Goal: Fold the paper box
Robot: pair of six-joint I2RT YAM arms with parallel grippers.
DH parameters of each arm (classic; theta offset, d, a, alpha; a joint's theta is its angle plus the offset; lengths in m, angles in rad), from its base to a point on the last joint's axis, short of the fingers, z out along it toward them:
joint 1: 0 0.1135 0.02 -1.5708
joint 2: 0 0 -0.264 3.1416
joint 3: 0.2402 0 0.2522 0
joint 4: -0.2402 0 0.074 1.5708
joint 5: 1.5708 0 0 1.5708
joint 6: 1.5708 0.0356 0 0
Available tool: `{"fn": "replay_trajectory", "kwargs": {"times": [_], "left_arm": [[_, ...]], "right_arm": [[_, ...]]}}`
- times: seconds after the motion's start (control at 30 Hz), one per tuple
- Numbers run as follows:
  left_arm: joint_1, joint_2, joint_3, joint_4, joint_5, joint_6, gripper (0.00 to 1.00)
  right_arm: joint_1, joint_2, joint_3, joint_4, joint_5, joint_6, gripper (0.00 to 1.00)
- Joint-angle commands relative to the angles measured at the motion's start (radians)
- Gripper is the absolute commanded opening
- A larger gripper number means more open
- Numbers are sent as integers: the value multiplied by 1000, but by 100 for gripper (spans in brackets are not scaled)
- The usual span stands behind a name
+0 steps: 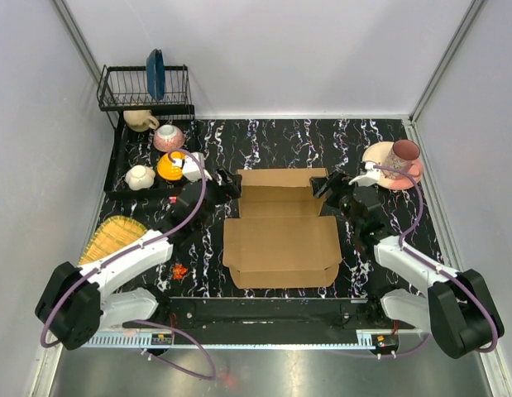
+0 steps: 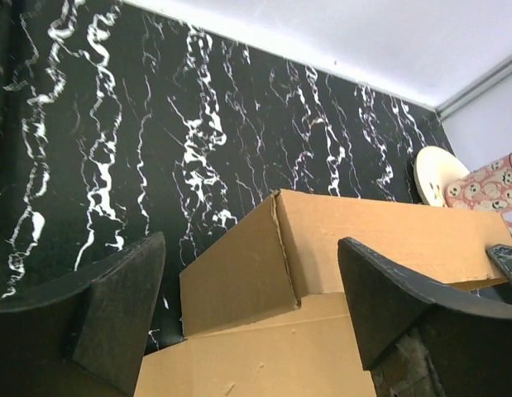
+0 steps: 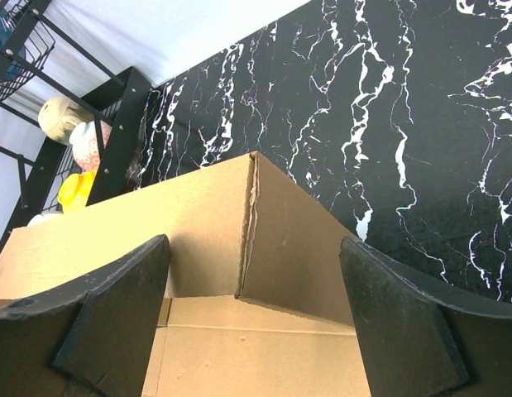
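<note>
The paper box (image 1: 280, 244) is a brown cardboard sheet lying flat mid-table, with its far panel (image 1: 282, 180) folded upright. My left gripper (image 1: 226, 188) hovers at the far-left corner. In the left wrist view its fingers (image 2: 115, 318) stand wide apart around the corner side flap (image 2: 235, 277), touching nothing. My right gripper (image 1: 330, 188) is at the far-right corner. In the right wrist view the box's corner crease (image 3: 251, 219) sits between the spread fingers (image 3: 404, 318), also untouched. Both grippers are open and empty.
A black dish rack (image 1: 115, 91) with a blue plate (image 1: 155, 74) stands back left, with a beige mug (image 1: 141, 120), a pink bowl (image 1: 169, 136), an orange cup (image 1: 170, 165) and a white cup (image 1: 140, 176) below it. A woven yellow tray (image 1: 111, 236) lies left. A pink mug (image 1: 402, 155) sits on a plate (image 1: 376, 154) back right.
</note>
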Motion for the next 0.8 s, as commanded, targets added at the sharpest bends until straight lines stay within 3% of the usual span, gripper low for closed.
{"fn": "replay_trajectory", "kwargs": {"times": [0.0,0.23,0.6,0.77], "left_arm": [[72,57,56,111,226,-91,88],[139,164,81,224,408,-151,80],[182,236,-56,376,485,-248,40],[187,270,-77,385,490,-245,29]], "right_arm": [[-5,18,-41,-105,7,-28,87],[-5,20,-50,-95,-8,-26,86],[-5,6,-67,-98,-9,-28,86],[-5,11,-67,-98,-11,-26,86]]}}
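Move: The upright flap's left corner is about 4 cm ahead of the left hand, 3 cm to its right and 3 cm lower; the box's wide near panel lies roughly 14 cm back from the left hand and 12 cm to its right, and the yellow bowl about 18 cm left and 7 cm farther out. The flap's right corner sits barely 1 cm beyond the right hand and 1 cm below it, straight ahead, between its open fingers. The flap's left corner is taken between the left hand's closing fingers: the hand goes forward and right about 3 cm each way and sinks some 2.5 cm, rolling its left side down about 15 degrees and yawing clockwise, while the wide-open fingers narrow to about a third. The right hand stays with its fingers open astride the flap's right corner. ##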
